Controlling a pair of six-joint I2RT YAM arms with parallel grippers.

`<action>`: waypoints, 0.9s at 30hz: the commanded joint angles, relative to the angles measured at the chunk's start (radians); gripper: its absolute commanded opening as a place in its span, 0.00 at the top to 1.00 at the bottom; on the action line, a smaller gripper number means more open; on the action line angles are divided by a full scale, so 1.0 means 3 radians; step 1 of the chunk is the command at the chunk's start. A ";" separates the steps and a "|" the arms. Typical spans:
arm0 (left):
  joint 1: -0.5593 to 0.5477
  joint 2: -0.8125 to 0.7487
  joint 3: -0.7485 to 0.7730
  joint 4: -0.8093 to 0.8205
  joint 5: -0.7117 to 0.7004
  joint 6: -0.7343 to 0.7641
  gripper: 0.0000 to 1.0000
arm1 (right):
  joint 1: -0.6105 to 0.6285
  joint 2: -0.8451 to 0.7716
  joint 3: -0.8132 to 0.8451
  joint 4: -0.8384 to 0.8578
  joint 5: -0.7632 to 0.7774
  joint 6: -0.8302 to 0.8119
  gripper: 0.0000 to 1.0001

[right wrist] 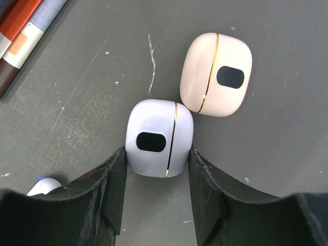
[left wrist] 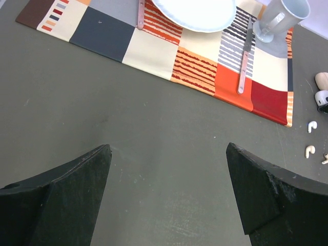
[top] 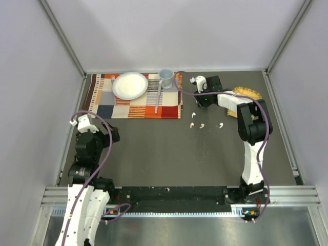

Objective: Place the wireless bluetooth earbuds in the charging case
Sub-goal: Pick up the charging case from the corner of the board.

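A white charging case (right wrist: 159,138) lies closed on the dark table, touching a cream charging case (right wrist: 217,75) behind it. My right gripper (right wrist: 156,159) stands over the white case, and its fingertips press on both of its sides. One earbud (right wrist: 43,185) peeks out by the left finger. Several white earbuds (top: 202,125) lie loose on the table just nearer than the right gripper (top: 201,100). The left wrist view catches three of them (left wrist: 309,150) at its right edge. My left gripper (left wrist: 169,154) hovers open above bare table at the near left, holding nothing.
A patchwork placemat (top: 123,108) at the back left carries a white plate (top: 130,84), a pale cup (top: 165,77) and cutlery (top: 158,98). A yellow object (top: 247,93) sits at the back right behind the right arm. White walls enclose the table.
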 commanded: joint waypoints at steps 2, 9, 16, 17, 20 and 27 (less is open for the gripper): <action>0.0004 -0.0090 0.0008 0.0048 -0.0087 -0.0106 0.01 | 0.0071 -0.0090 0.0010 -0.0014 0.0053 0.0036 0.81; 0.0009 -0.0167 -0.0018 0.0095 -0.0077 -0.0158 0.01 | 0.0071 -0.0550 -0.0337 0.0237 0.0084 0.0282 0.92; 0.0004 -0.0187 -0.0038 0.0100 0.0220 -0.0117 0.01 | 0.0122 -0.1153 -0.0715 0.0462 -0.0162 0.0583 0.97; 0.0009 -0.0187 -0.0038 0.0115 0.0271 -0.0112 0.01 | 0.0163 -0.1214 -0.0751 0.0467 -0.0202 0.0614 0.97; 0.0004 -0.0172 -0.0018 0.0247 0.0521 -0.0076 0.01 | 0.0275 -0.1450 -0.0838 0.0482 -0.0309 0.0746 1.00; 0.0004 0.0426 0.0488 0.0560 0.1380 -0.0321 0.01 | 0.0888 -0.1925 -0.1083 0.0574 -0.0193 0.0885 1.00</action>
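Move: The white charging case is already pinched between the right fingers, still down at board level. A beige case touches it about 5 cm straight ahead. The nearest earbud lies roughly 7 cm back and 4 cm left of the right hand, and the placemat's near right corner some 9 cm back and 9 cm left. From the left hand, the white case is about 26 cm ahead, 36 cm right and 17 cm below. The white charging case, kept in the right fingers' grip, is first drawn back a couple of centimetres almost level, away from the beige case. It then goes up about 13 cm while swinging back and left towards the placemat's near corner, the right hand's left side rolling up some 15 degrees. Late on, the open left hand starts about 4 cm to the right, rising slightly and turning clockwise. ##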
